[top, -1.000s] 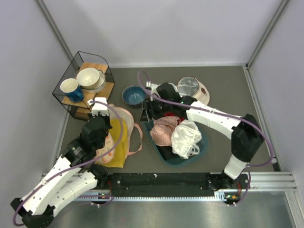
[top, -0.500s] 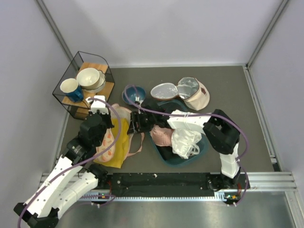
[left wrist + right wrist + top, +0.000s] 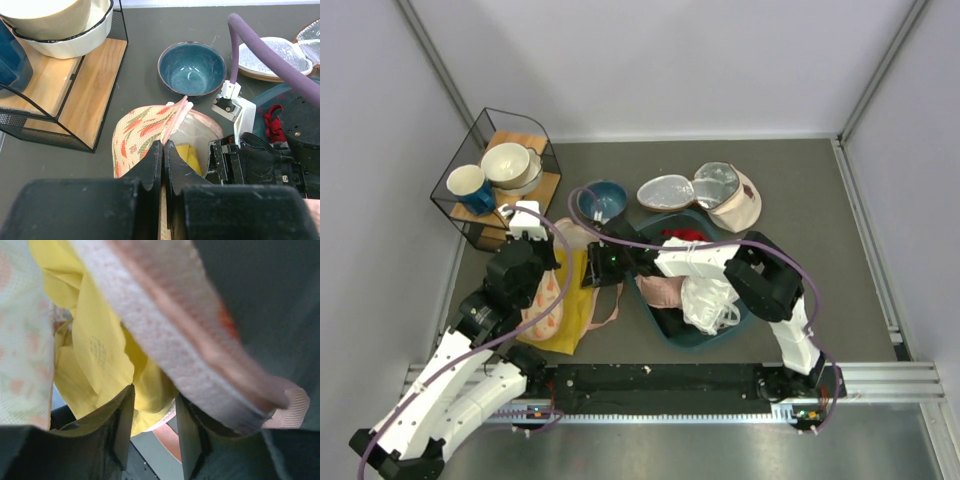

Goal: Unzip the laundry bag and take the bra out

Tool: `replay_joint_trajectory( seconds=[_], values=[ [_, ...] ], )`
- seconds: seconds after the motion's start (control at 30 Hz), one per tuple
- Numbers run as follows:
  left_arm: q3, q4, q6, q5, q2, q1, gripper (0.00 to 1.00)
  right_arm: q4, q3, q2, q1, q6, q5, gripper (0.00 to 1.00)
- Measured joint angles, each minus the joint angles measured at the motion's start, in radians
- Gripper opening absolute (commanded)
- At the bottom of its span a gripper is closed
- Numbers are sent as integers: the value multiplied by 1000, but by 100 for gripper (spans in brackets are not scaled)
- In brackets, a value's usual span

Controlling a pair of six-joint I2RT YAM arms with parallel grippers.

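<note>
The peach-pink printed laundry bag point(image 3: 548, 305) lies on the table left of centre, its zip edge open. My left gripper point(image 3: 548, 245) is shut on the bag's upper flap point(image 3: 142, 127) and holds it raised. Inside shows the mustard-yellow bra point(image 3: 188, 153), which also spills out along the bag point(image 3: 576, 290). My right gripper point(image 3: 585, 270) reaches into the opening from the right. In the right wrist view its jaws point(image 3: 152, 425) stand apart with a fold of the bra point(image 3: 100, 355) between the fingers, under the bag's thick pink edge point(image 3: 175, 340).
A teal basin point(image 3: 720, 338) right of the bag holds a pale pink lacy garment point(image 3: 665, 290) and a white bundle point(image 3: 710, 295). Behind are a blue bowl point(image 3: 603, 198), an open beige pouch with silver lining point(image 3: 710, 190), and a wire shelf point(image 3: 500, 175) with crockery.
My right arm has swung left from over the basin to the bag's opening and pushed its fingers in around the bra. The left gripper keeps hold of the flap.
</note>
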Motion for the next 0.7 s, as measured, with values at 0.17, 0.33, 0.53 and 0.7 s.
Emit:
replay_joint_trajectory(
  seconds=[0.17, 0.33, 0.53, 0.7],
  values=[
    [0, 0, -7, -1, -11, 1, 0, 0, 1, 0, 0, 6, 28, 0],
    [0, -2, -8, -13, -11, 4, 0, -1, -18, -39, 0, 1, 30, 0],
    [4, -16, -11, -60, 8, 12, 0, -1, -181, -288, 0, -15, 28, 0],
    [4, -21, -8, -90, 5, 17, 0, -17, -234, -471, 0, -58, 51, 0]
  ],
)
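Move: Just back and to the left of the right hand, about 4 cm each way and 3 cm lower, lies the middle of the yellow bra, with its near edge already between the open right fingers. The laundry bag around it centres roughly 8 cm left and 3 cm back of that hand; the blue bowl stands some 16 cm ahead and 4 cm right, the teal bin about 21 cm right and level. From the left hand, the bra is about 7 cm back, 5 cm right and 21 cm below. Closing fully on the yellow bra, the right fingers pinch its edge almost in place, then the hand lifts about 12 cm, drawing right some 6 cm towards the bin side and slightly back, its wrist tilting a little. The left hand keeps its pinch on the bag's raised edge and eases about 2 cm left late on. ##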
